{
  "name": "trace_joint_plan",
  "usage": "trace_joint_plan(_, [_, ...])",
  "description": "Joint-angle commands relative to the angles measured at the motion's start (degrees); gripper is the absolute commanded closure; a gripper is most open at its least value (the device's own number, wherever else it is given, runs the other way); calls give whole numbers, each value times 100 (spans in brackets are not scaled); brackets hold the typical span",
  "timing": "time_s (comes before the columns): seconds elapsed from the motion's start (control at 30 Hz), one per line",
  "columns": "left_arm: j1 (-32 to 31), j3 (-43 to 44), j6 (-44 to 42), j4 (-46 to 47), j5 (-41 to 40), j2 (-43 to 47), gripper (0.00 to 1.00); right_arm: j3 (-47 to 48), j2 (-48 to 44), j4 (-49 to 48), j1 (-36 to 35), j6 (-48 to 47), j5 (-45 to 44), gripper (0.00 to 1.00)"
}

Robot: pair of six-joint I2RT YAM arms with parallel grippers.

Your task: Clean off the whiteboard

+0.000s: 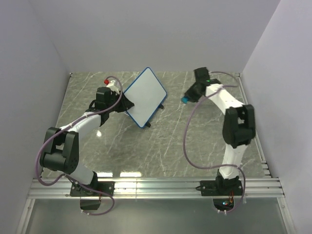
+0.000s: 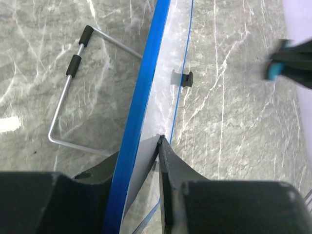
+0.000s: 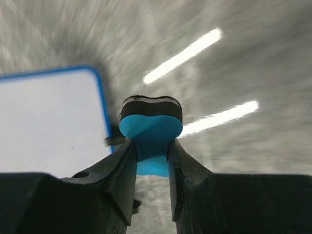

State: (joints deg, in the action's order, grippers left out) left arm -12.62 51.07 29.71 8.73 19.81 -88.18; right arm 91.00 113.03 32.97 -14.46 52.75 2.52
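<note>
The whiteboard (image 1: 145,96) is a white board with a thin blue rim, tilted up off the table left of centre, its face showing no scribbles. My left gripper (image 1: 125,105) is shut on its left edge. In the left wrist view the blue rim (image 2: 141,92) runs up between the jaws of the left gripper (image 2: 146,148). My right gripper (image 1: 189,96) hovers to the right of the board, apart from it, shut on a blue and black eraser (image 1: 185,100). The right wrist view shows the eraser (image 3: 151,126) pinched in the right gripper (image 3: 152,146), with the whiteboard (image 3: 48,122) at its left.
A bent wire stand (image 2: 61,114) with black sleeves hangs behind the board. The grey marble table (image 1: 161,146) is walled at the back and both sides. A metal rail (image 1: 156,187) carrying the arm bases runs along the near edge.
</note>
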Motion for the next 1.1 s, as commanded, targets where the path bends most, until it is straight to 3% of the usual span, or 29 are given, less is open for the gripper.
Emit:
trace_joint_plan(0.0, [-30, -281, -449, -1259, -760, 107, 92, -643, -947, -194, 417, -371, -674, 100])
trace_joint_plan(0.13, [-30, -431, -344, -1418, -917, 301, 80, -1233, -1292, -291, 768, -546, -789, 100])
trace_joint_plan(0.17, [-30, -492, -300, -1444, -953, 345, 71, -1269, -1310, -274, 873, -547, -780, 100])
trace_joint_plan(0.43, [-82, -686, -133, -1787, -1155, 872, 43, -1401, -1389, -379, 1015, -529, -719, 100])
trace_joint_plan(0.73, [-197, -598, -176, -1954, -1313, 1391, 35, -1418, -1407, -423, 1068, -661, -701, 100])
trace_joint_plan(1.07, [-197, 113, -299, -2700, -1541, 2383, 29, -1708, -1652, -397, 1121, -1003, -709, 100])
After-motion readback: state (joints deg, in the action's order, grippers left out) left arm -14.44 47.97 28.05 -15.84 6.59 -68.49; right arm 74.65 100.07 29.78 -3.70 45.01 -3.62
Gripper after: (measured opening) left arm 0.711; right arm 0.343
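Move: The left fingers pinch the whiteboard by its near-left edge; its middle lies about 9 cm to the right, 4 cm ahead and 4 cm below. Of its two black feet, one is some 10 cm right and 12 cm back, the other 18 cm right and 1 cm back, both about 10 cm lower. The right hand holds the eraser, its middle about 2 cm below the pads, with the whiteboard's middle some 24 cm to its left, level ahead and 4 cm lower. Open the left gripper wide and let go of the whiteboard's edge while drawing back about 7 cm and a little left, dipping about 3 cm and then rising at the end. Meanwhile sweep the right hand quickly on to the right, away from the whiteboard, some 11 cm and slightly back, then nearly hold there with the eraser still gripped. ##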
